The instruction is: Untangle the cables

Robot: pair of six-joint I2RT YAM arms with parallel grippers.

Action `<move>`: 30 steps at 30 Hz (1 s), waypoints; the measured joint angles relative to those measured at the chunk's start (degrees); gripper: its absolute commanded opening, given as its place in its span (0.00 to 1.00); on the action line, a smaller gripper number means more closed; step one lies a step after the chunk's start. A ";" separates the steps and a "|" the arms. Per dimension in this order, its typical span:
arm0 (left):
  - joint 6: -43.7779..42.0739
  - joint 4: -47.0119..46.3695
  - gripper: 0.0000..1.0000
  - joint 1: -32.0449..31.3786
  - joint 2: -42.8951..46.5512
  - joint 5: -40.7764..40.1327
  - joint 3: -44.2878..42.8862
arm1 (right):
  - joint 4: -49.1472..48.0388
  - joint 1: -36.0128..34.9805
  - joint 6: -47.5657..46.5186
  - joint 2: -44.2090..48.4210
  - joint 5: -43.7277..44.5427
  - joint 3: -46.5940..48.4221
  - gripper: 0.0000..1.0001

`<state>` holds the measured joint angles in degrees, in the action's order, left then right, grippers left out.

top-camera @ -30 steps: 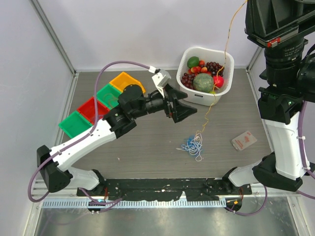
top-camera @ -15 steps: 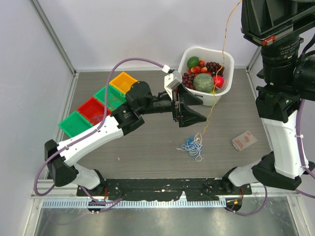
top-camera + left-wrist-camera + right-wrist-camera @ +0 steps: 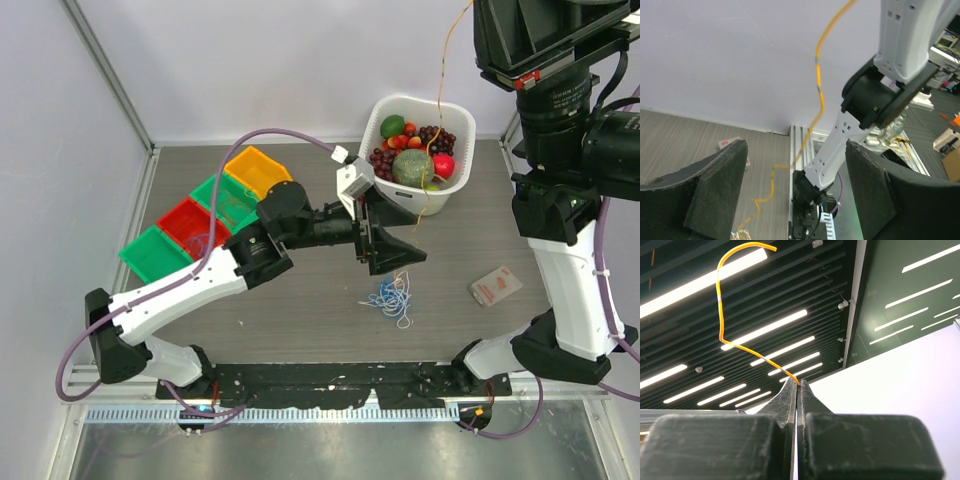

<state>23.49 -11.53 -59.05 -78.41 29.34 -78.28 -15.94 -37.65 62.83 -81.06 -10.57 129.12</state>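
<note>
The cables [image 3: 392, 297] lie as a small blue, white and yellow bunch on the table in front of the arms. One yellow-orange cable [image 3: 440, 60] rises from the bunch, past the basket, out of the top of the view. My right gripper [image 3: 798, 385] is raised high and shut on that yellow-orange cable [image 3: 722, 325], which is pinched at the fingertips. My left gripper [image 3: 402, 250] hovers open high above and behind the bunch, close to the rising strand. In the left wrist view the yellow-orange cable [image 3: 817, 85] shows beyond the open left gripper [image 3: 795, 150], untouched.
A white basket [image 3: 466, 140] full of fruit stands at the back right. Yellow [image 3: 258, 168], green [image 3: 228, 197], red [image 3: 185, 222] and green [image 3: 152, 252] bins line the left side. A small red-and-white packet [image 3: 495, 286] lies to the right of the bunch.
My left arm has moved right and back toward my base, bringing its open gripper closer to the bunch and the rising strand. The right arm has shifted slightly left, still gripping the yellow-orange cable.
</note>
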 measured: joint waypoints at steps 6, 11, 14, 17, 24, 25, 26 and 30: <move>-1.07 -2.03 0.52 -1.14 -4.81 -10.16 -1.81 | -0.11 0.00 0.63 -0.61 0.33 -0.07 0.01; -2.16 -6.40 0.45 -0.72 -10.56 -22.23 1.99 | -0.46 0.00 2.23 -4.02 1.25 5.99 0.01; -2.49 -8.87 0.40 0.46 -15.63 -26.18 6.88 | -0.92 0.00 3.67 -7.50 2.12 12.37 0.01; -2.32 -8.28 0.35 2.93 -22.91 -27.17 10.27 | -2.03 0.00 5.53 -9.27 3.54 15.43 0.01; -2.45 -3.82 0.38 7.21 -26.60 -28.02 19.82 | -2.08 0.00 5.66 -9.11 5.68 16.09 0.01; -2.73 -3.96 0.37 7.19 -25.57 -28.06 20.76 | -2.05 0.00 5.16 -8.72 5.86 15.39 0.01; -2.86 -3.98 0.37 7.08 -24.55 -28.06 21.55 | -2.01 0.00 4.90 -8.35 6.01 14.80 0.01; -3.21 -4.35 0.31 6.88 -18.93 -28.59 25.68 | -2.03 0.00 3.37 -7.78 6.27 14.43 0.01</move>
<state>20.27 -15.88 -52.16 -97.34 0.75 -52.60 -17.98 -37.65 66.19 -88.84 -4.29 143.55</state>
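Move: The blue-and-white cable tangle lies about 11 cm ahead of the left hand, some 6 cm to its right and 42 cm below it. The fruit basket stands roughly 42 cm ahead, 14 cm to the right and 35 cm down, and the small box about 14 cm ahead, 34 cm to the right and 42 cm down. From the high right hand, holding the yellow cable, the tangle is about 12 cm ahead, 2 cm to the left and 79 cm below. The left hand plunges some 35 cm down and about 14 cm forward to the near-left edge of the blue-and-white tangle, swinging counter-clockwise and tipping its fingers from almost level to slanting down, while they narrow from wide to about a third open; it starts slightly rightward, then at the bottom turns back left about 8 cm and rises a little, with white strands at its fingertips. The right hand keeps its pinch on the yellow cable and drifts about 4 cm up and 3 cm left, tilting some 10 degrees. ##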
